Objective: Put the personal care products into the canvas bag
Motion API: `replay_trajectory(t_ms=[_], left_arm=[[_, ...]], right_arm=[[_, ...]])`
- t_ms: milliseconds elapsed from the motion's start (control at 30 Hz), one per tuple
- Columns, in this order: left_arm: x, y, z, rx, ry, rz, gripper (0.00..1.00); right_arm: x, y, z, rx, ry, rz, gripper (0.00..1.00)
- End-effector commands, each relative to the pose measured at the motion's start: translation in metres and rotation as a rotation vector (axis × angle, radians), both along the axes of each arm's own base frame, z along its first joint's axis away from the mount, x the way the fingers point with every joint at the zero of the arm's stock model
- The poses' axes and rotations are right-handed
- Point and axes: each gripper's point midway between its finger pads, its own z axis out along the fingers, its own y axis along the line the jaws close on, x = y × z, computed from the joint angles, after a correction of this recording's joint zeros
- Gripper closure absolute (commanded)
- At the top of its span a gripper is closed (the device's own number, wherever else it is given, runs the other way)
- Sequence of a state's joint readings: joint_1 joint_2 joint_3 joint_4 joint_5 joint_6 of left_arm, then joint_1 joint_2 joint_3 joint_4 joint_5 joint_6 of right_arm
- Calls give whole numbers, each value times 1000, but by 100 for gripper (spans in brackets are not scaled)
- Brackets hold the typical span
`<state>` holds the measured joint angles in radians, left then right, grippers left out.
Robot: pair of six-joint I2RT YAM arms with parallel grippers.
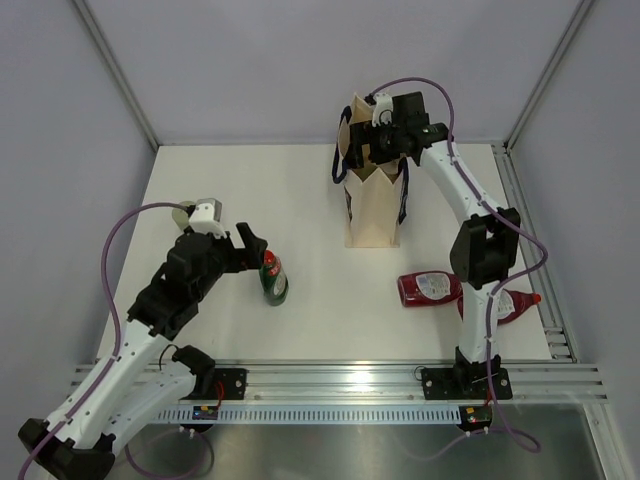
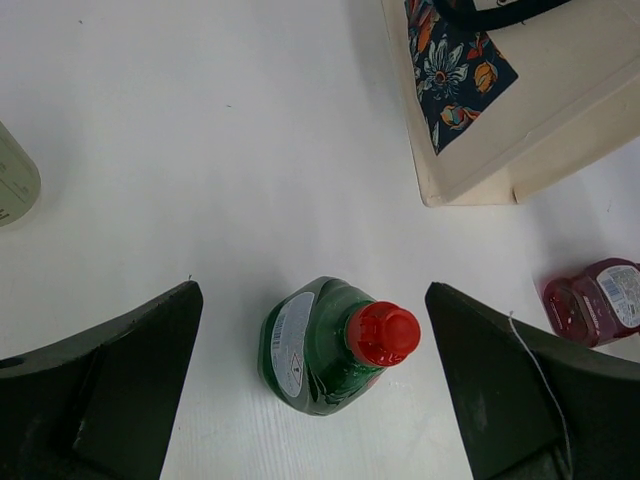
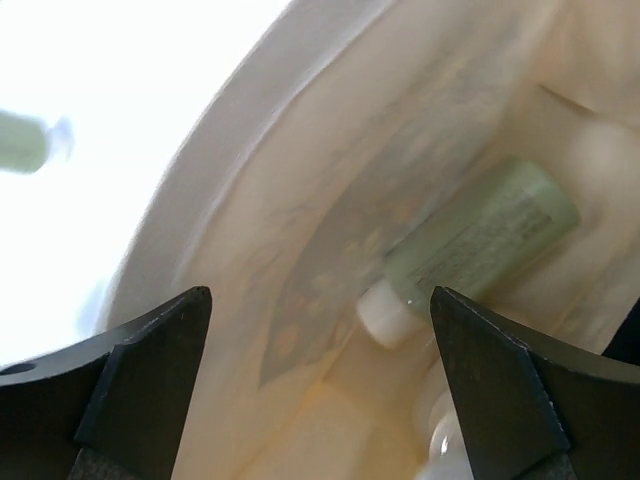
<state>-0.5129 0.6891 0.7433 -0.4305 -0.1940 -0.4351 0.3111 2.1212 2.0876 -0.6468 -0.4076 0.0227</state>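
The canvas bag (image 1: 372, 205) stands upright at the back of the table, with dark handles and a floral patch (image 2: 455, 60). My right gripper (image 1: 385, 148) hangs over its mouth, open (image 3: 320, 295) and holding nothing. Below it, an olive-grey bottle (image 3: 480, 240) with a white cap lies inside the bag, and another white cap (image 3: 440, 440) shows lower down. The dark green bottle with a red cap (image 1: 273, 280) stands on the table. My left gripper (image 2: 312, 300) is open, with one finger on each side of it and clear of it. Two dark red bottles (image 1: 428, 288) (image 1: 510, 305) lie near the right arm.
An olive-grey bottle (image 2: 15, 185) sits on the table left of my left gripper. The table's right side has a metal rail (image 1: 530, 240). The right arm's elbow (image 1: 485, 245) stands over the red bottles. Grey walls close in the back and sides.
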Motion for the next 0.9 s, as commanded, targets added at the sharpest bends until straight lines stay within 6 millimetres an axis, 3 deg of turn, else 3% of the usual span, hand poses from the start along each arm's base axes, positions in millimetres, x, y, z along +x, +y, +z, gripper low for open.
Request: replay_trajectory(t_ms=[0,167,367,467,533,667,700,867], left_arm=[[-5,-4,4,-21,-10,-33,1],[-20,-17,11,-65,-23,-136,1],[-37,-30,17,-91,-25,-251,1],[-44,-32,21,-123,-46,-276,1],[-46,-31,15,-128,-22,-266,1],[-44,-24,-15,-124,110,-177,1],[-43,-25,-17,-132,112,-173,1],[-35,-26,-45,-93,152,-107,1]], right_arm=[[-36,11,92,86,-261,275,0],[-67,7,135,71,-425,432,0],[-101,-1,159,112,-517,538,1],[-128,-2,159,132,-511,614,0],[-143,-3,148,144,-481,659,0],[-170,-9,135,137,-425,679,0],[-177,-11,123,136,-383,680,0],[-204,-22,111,99,-371,689,1]])
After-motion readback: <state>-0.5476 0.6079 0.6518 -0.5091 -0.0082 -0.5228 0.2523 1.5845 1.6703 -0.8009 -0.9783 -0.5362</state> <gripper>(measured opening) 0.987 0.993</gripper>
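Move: The green bottle stands roughly 5 cm to the left gripper's right, about 2 cm back, its middle some 12 cm lower; a pale green jar is 12 cm ahead and 14 cm to that gripper's left. The right gripper is inside the bag, whose middle lies about 6 cm back and 2 cm left of it. From the right gripper, the nearer red bottle lies some 27 cm back, 15 cm right and 17 cm below, the other red bottle 31 cm back and 29 cm right. Lift the empty right gripper out of the bag and draw it back about 18 cm over the bag's near edge, rising 15 cm, then sinking 5, while turning it some 35 degrees counter-clockwise, towards the nearer red bottle. Meanwhile ease the open left gripper back 4 cm and 3 cm right, turning slightly clockwise, then lower it about 5 cm beside the green bottle's cap. ##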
